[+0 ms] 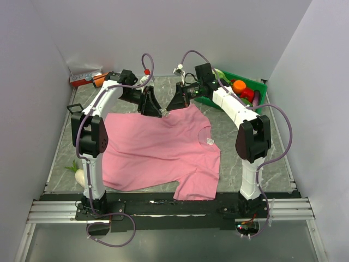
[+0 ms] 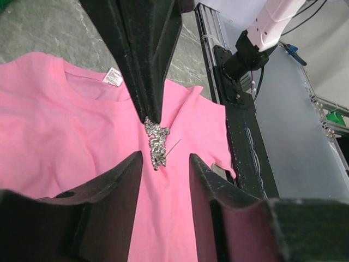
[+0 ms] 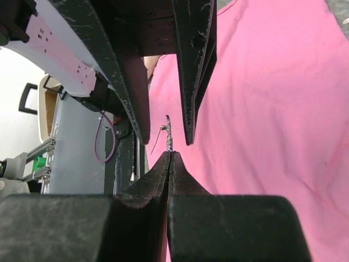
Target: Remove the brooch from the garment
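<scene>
The pink garment lies spread flat on the table, its white neck label on the right. At its far edge both grippers meet over the brooch. The brooch is a small silvery, knobbly piece with a thin pin standing out from it. My right gripper is shut on its upper end, and in the right wrist view the brooch sticks out from my right gripper. My left gripper is open, one fingertip on each side of the brooch's lower end. Whether the pin is still in the cloth I cannot tell.
A green bin of coloured toys stands at the back right, just behind the right arm. An orange-red object lies at the back left corner. A white vegetable with green leaves lies beside the left arm's base.
</scene>
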Controlling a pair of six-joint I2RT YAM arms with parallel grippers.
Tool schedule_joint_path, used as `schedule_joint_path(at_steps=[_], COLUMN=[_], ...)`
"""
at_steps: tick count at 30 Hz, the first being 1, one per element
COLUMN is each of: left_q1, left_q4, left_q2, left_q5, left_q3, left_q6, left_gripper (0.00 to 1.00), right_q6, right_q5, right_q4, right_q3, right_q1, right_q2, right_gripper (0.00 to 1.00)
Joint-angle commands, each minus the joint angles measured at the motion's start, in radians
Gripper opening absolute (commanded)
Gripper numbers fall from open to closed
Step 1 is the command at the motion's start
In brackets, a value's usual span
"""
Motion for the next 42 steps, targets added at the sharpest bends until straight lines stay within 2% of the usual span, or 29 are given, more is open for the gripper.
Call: schedule_joint_path(at_steps=[1, 32, 38, 42], left_q1=[0.002, -0.005, -0.008, -0.018], left_q4=[-0.059, -0.025, 0.049, 0.165], left_q2=[-0.007, 0.012, 0.007, -0.017], left_q5=[0.042, 0.044, 0.009, -0.026], left_q3=[0.059, 0.065, 0.061, 0.018], left_q6=[0.108, 0.061, -0.013, -0.132], left_gripper=[0.47, 0.27, 0.24, 0.23], right_q6=[-0.031, -0.04, -0.028, -0.017], right_q5=[-0.003, 0.019, 0.017, 0.017], right_q4=[-0.011, -0.02, -0.011, -0.002], right_q3=[0.036, 0.049, 0.051, 0.054], right_q1=[0.011, 0.022, 0.024, 0.025], right_q2=[-0.046, -0.038, -0.038, -0.04], right_gripper=[0.0, 0.0, 0.0, 0.0])
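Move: The brooch sticks out of the right gripper's shut fingertips, about 2 cm to the left of the right hand and level with it. From the left hand it lies about 2 cm to the right and 1 cm forward, at the same height, with the right fingertips roughly 4 cm to the right and 1 cm forward. The garment's middle is some 20 cm below the left hand and 6 cm back, 1 cm to the left; its neck label lies about 22 cm right, 3 cm back and equally low. Closing slowly around the brooch's free end, the left fingers, pointing right, halve their opening while the left hand stays almost in place: it rises under 1 cm, then sinks a little and edges about half a centimetre forward to centre the brooch between its tips. The right hand keeps its shut pinch on the brooch, easing about half a centimetre down and slightly left. A squeeze by the left fingers isn't certain yet. ##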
